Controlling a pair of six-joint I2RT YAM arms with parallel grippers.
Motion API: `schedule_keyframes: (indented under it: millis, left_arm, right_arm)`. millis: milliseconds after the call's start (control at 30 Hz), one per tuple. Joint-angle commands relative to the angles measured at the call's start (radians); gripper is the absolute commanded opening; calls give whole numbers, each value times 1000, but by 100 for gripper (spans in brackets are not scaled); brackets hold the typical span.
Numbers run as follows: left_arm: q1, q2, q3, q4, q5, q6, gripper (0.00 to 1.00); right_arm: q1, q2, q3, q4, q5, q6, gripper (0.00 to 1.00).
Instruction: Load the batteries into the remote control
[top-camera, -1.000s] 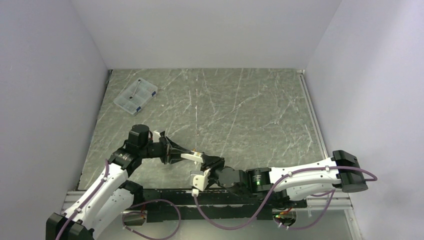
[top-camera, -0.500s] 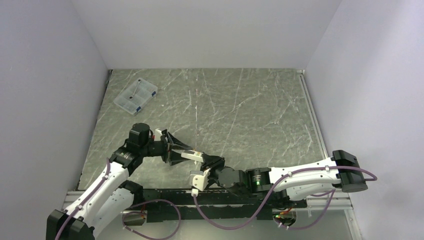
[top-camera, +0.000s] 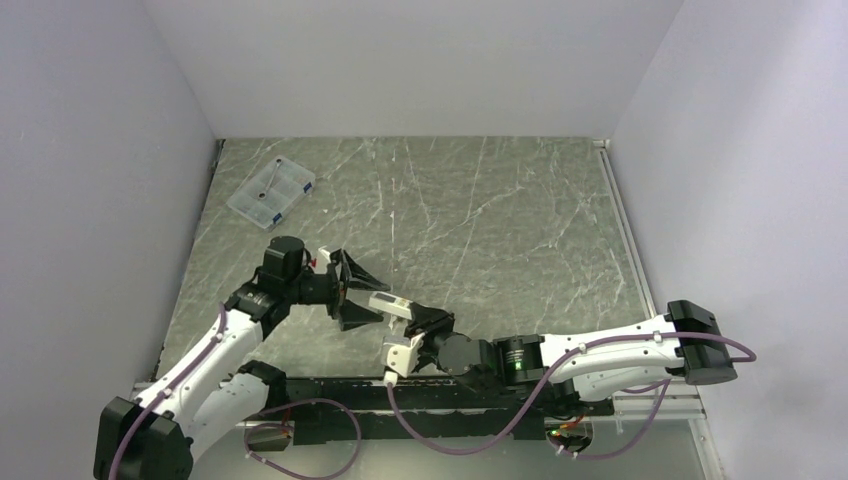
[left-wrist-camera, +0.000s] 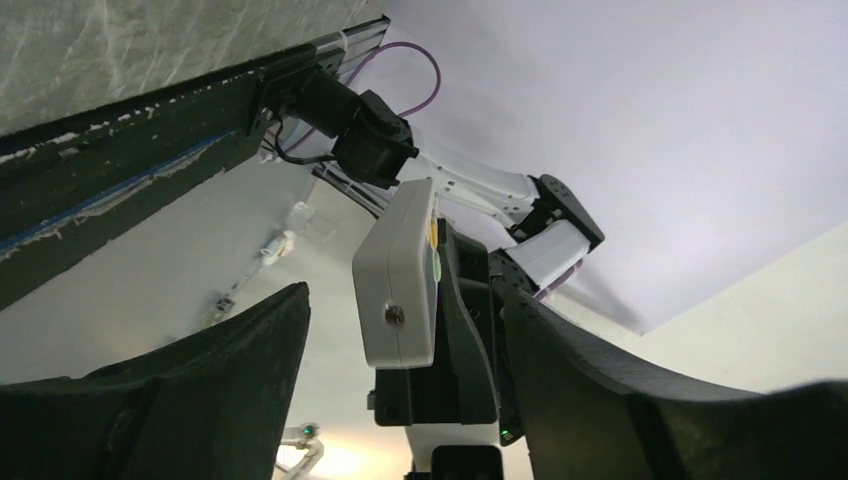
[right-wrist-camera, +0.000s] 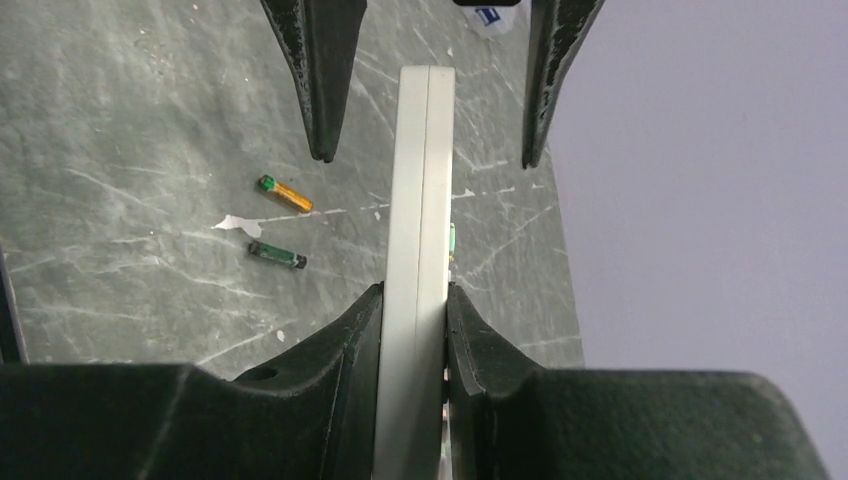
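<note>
The remote control (top-camera: 390, 303) is a slim white handset held edge-on above the table, with my right gripper (right-wrist-camera: 415, 290) shut on its two flat faces. In the left wrist view its end (left-wrist-camera: 400, 275) hangs in the wide gap of my left gripper (left-wrist-camera: 405, 295), which is open and touches nothing. The left fingertips (right-wrist-camera: 320, 150) stand apart on either side of the remote's far end. The batteries lie loose on the marble below: a copper-orange one (right-wrist-camera: 285, 195) and a dark green one (right-wrist-camera: 277, 255). The arms hide them in the top view.
A clear plastic compartment box (top-camera: 271, 192) sits at the far left of the table (top-camera: 500, 220). A small white scrap (right-wrist-camera: 237, 224) lies between the two cells. White walls close in the left, back and right sides.
My left gripper has opened wide and let go of the remote's end. The right gripper keeps hold of the remote in about the same place.
</note>
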Motion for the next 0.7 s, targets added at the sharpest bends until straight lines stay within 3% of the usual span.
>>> schedule_keyframes:
  millis: [0,433,467,500,667]
  left_arm:
    - [-1,15,87,-59,19,145,80]
    - [-1,81,240,-280,-73,444,91]
    - [0,83,257,-298,-88,463,91]
    - [0,82,272,-315,-107,481,98]
    - [0,69,295,-314,-140,519,100]
  right_arm:
    - [4,-34,14,-26,76,46,0]
    - [-41,-99,63,-202,50,254,0]
    - [-51,-98,78,-223,41,279,0]
    - [-60,-95,90,-259,30,302,0]
    - [-141,-100,140,-349,-80,426,0]
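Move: The orange battery lies on the table about 10 cm ahead of the left hand, 2 cm to its right and 19 cm below; the green battery is about 8 cm ahead and 6 cm right, and the remote's middle is level with this hand, some 5 cm right. From the right hand, which still holds the remote, the orange battery lies about 12 cm ahead, 7 cm left and 19 cm below. Right hand draws the gripped remote 4 cm right, slightly forward; left opens fully, rolling some 20 degrees, easing forward-up. ##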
